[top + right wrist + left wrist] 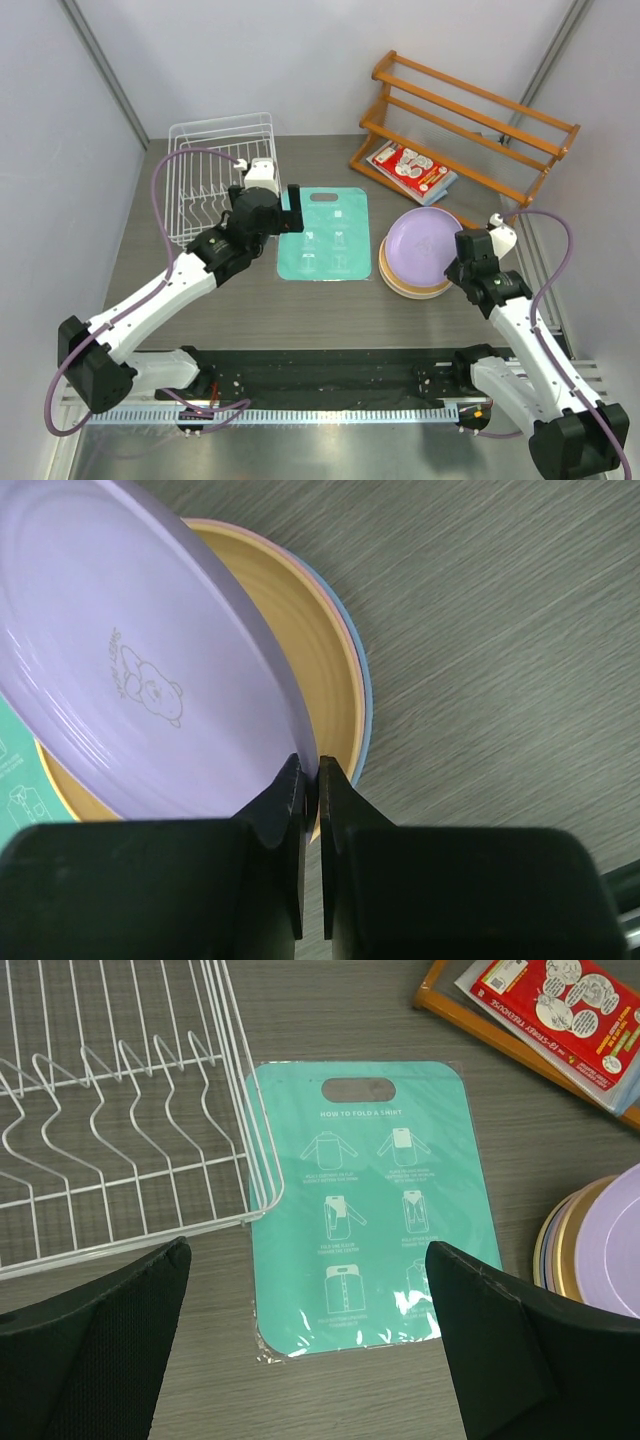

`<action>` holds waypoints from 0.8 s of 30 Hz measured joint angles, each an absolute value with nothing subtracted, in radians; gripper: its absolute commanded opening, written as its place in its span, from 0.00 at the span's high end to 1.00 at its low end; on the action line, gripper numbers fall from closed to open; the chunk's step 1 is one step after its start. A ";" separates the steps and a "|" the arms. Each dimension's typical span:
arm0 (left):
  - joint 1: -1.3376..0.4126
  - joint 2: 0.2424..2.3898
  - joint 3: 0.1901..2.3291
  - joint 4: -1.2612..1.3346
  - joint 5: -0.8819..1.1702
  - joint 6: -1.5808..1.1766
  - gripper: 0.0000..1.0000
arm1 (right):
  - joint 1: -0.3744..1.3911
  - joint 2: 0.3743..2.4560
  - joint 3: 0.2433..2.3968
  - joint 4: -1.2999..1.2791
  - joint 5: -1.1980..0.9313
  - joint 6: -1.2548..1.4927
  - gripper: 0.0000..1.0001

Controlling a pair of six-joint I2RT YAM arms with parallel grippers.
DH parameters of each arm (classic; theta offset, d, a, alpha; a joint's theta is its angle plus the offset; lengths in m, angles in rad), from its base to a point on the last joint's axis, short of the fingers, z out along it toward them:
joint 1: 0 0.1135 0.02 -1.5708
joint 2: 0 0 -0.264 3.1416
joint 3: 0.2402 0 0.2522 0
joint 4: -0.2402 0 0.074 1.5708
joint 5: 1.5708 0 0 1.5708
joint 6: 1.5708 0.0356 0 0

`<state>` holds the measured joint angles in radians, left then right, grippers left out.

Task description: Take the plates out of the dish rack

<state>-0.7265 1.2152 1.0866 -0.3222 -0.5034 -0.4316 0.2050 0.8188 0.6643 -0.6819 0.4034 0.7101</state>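
The white wire dish rack (215,130) stands at the back left, and no plates show between its tines (130,1110). My left gripper (270,205) hovers open and empty over the table just right of the rack, above the teal mat's left edge. At the right, a lilac plate (425,245) with a faint bear print (130,650) lies tilted on a stack of yellow-orange (300,630), pink and blue plates (400,282). My right gripper (462,265) is shut on the lilac plate's near rim (311,765).
A flat teal mat (325,235) lies between the rack and the plate stack. An orange-brown wooden slatted rack (465,120) stands at the back right, with a red and white packet (410,168) at its foot. Grey walls close in both sides.
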 measured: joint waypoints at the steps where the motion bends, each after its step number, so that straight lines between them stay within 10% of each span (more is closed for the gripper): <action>1: -0.727 1.215 1.087 -0.323 -0.505 -0.432 0.01 | 0.205 0.821 0.659 -0.681 0.397 0.710 0.82; 13: -0.727 1.237 1.087 -0.333 -0.531 -0.432 0.01 | 0.205 0.850 0.650 -0.654 0.316 0.678 0.25; 24: -0.726 1.242 1.086 -0.334 -0.515 -0.427 0.01 | 0.205 0.812 0.795 -0.649 0.400 0.604 0.11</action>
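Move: The plate stack's middle lies about 6 cm ahead of the right hand, 6 cm to its left and 5 cm below; that hand holds the purple plate by its rim. The teal board is some 12 cm ahead and 31 cm left, the red booklet about 25 cm ahead and 9 cm left. From the left hand, the stack lies some 36 cm to the right, 3 cm back and 18 cm lower. The right hand sinks 1 cm, opens wide to release the purple plate onto the stack, then rises about 7 cm. ##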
